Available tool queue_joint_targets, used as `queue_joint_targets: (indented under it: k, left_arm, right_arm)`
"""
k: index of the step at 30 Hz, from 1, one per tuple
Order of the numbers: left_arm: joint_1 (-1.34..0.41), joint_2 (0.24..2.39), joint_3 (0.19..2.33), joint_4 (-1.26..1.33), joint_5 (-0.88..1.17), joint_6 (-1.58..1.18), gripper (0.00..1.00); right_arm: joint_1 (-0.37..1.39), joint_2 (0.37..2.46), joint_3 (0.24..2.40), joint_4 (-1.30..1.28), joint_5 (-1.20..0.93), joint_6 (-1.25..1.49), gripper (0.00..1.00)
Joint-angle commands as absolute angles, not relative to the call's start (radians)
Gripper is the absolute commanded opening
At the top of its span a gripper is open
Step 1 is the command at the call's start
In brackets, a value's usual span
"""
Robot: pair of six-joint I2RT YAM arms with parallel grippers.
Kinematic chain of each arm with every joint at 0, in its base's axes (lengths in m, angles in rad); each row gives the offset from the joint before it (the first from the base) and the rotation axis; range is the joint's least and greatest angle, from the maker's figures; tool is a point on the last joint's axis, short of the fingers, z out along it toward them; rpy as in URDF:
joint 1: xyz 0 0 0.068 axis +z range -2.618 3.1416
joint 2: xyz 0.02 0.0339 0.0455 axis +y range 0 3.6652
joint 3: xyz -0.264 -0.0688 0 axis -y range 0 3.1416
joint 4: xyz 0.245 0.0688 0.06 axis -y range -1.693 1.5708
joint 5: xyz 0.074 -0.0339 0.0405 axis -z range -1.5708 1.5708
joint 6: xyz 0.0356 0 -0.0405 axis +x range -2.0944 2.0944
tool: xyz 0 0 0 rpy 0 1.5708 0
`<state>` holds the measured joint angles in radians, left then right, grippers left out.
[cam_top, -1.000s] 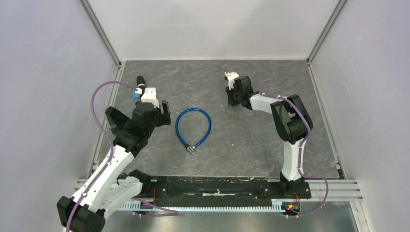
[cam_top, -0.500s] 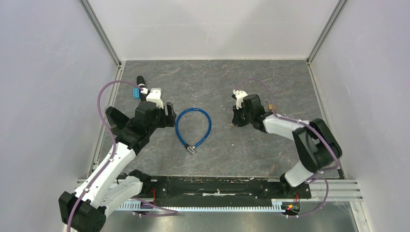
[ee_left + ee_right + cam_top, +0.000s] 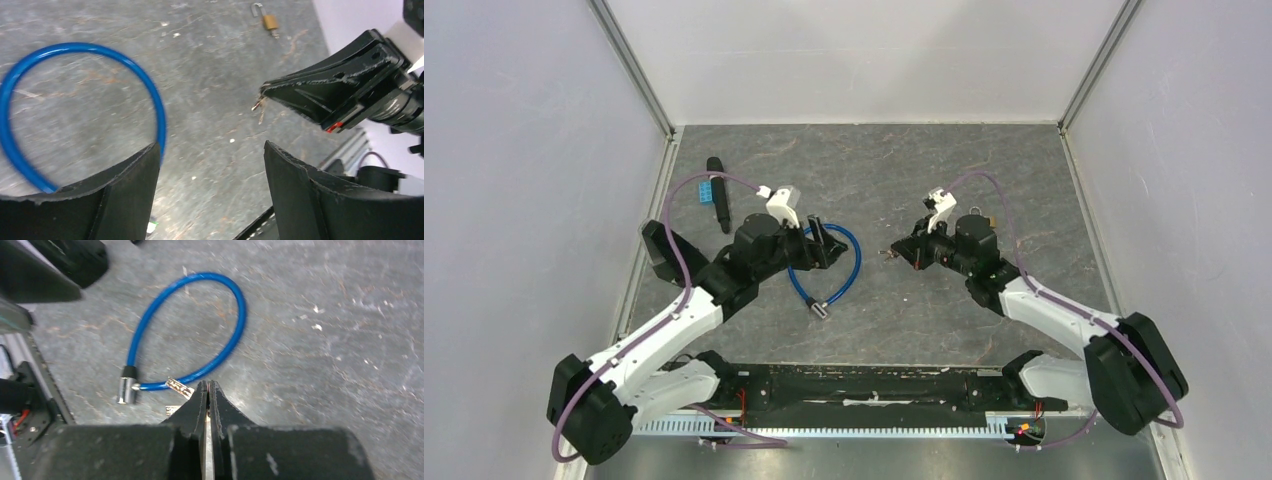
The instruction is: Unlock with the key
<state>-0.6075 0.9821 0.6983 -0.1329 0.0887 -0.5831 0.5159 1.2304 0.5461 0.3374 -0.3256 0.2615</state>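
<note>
A small metal key (image 3: 179, 388) sticks out left of my right gripper (image 3: 208, 385), whose jaws are shut on it. In the top view the key (image 3: 887, 252) points left from the right gripper (image 3: 905, 250) at mid-table. A blue cable lock (image 3: 856, 262) lies in a loop, its metal end (image 3: 819, 308) toward the near edge. A small brass padlock (image 3: 984, 215) lies behind the right arm, also in the left wrist view as the padlock (image 3: 270, 21). My left gripper (image 3: 824, 243) hovers open over the loop's back part, nothing between its fingers (image 3: 135, 180).
A black pen-like tool (image 3: 717, 193) and a small blue piece (image 3: 706, 190) lie at the back left. Frame walls close in the table on three sides. The black base rail (image 3: 874, 385) runs along the near edge.
The right arm swung from the back of the table toward the middle, its jaws closing on the key. The left gripper moved right, from beside the pen-like tool to over the cable loop.
</note>
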Motion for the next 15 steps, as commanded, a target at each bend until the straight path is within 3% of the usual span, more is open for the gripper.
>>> queue_joint_targets:
  k: [1, 9, 15]
  left_arm:
    - [-0.678, 1.021, 0.710, 0.081, 0.120, -0.730, 0.81]
    - [-0.809, 1.163, 0.773, 0.173, 0.106, -0.752, 0.68]
    - [-0.837, 1.213, 0.808, 0.197, 0.078, -0.757, 0.47]
  right_arm:
    - [0.535, 1.140, 0.512, 0.511, -0.368, 0.321, 0.00]
    - [0.546, 1.072, 0.500, 0.526, -0.402, 0.344, 0.00]
    - [0.548, 1.046, 0.502, 0.522, -0.426, 0.347, 0.00]
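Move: From the left gripper, empty and wide open, the keys pinched in the right fingertips lie about 13 cm to the right, 3 cm farther out and some 5 cm lower. The blue lock's silver head is on the table roughly 17 cm below the left gripper, 4 cm back and 3 cm left; the cable loop's middle is about 10 cm ahead and 3 cm left. The right hand has the left gripper some 15 cm to its left, 3 cm nearer the base and 5 cm above. Sweeping about 10 cm to the right, the left gripper heads for the held keys, turning some 10 degrees clockwise and narrowing from wide open to about half. Meanwhile the right hand, still pinching the keys, lifts them roughly 6 cm and slightly back, its fingertips tilting up, to bring them before the left fingers. ##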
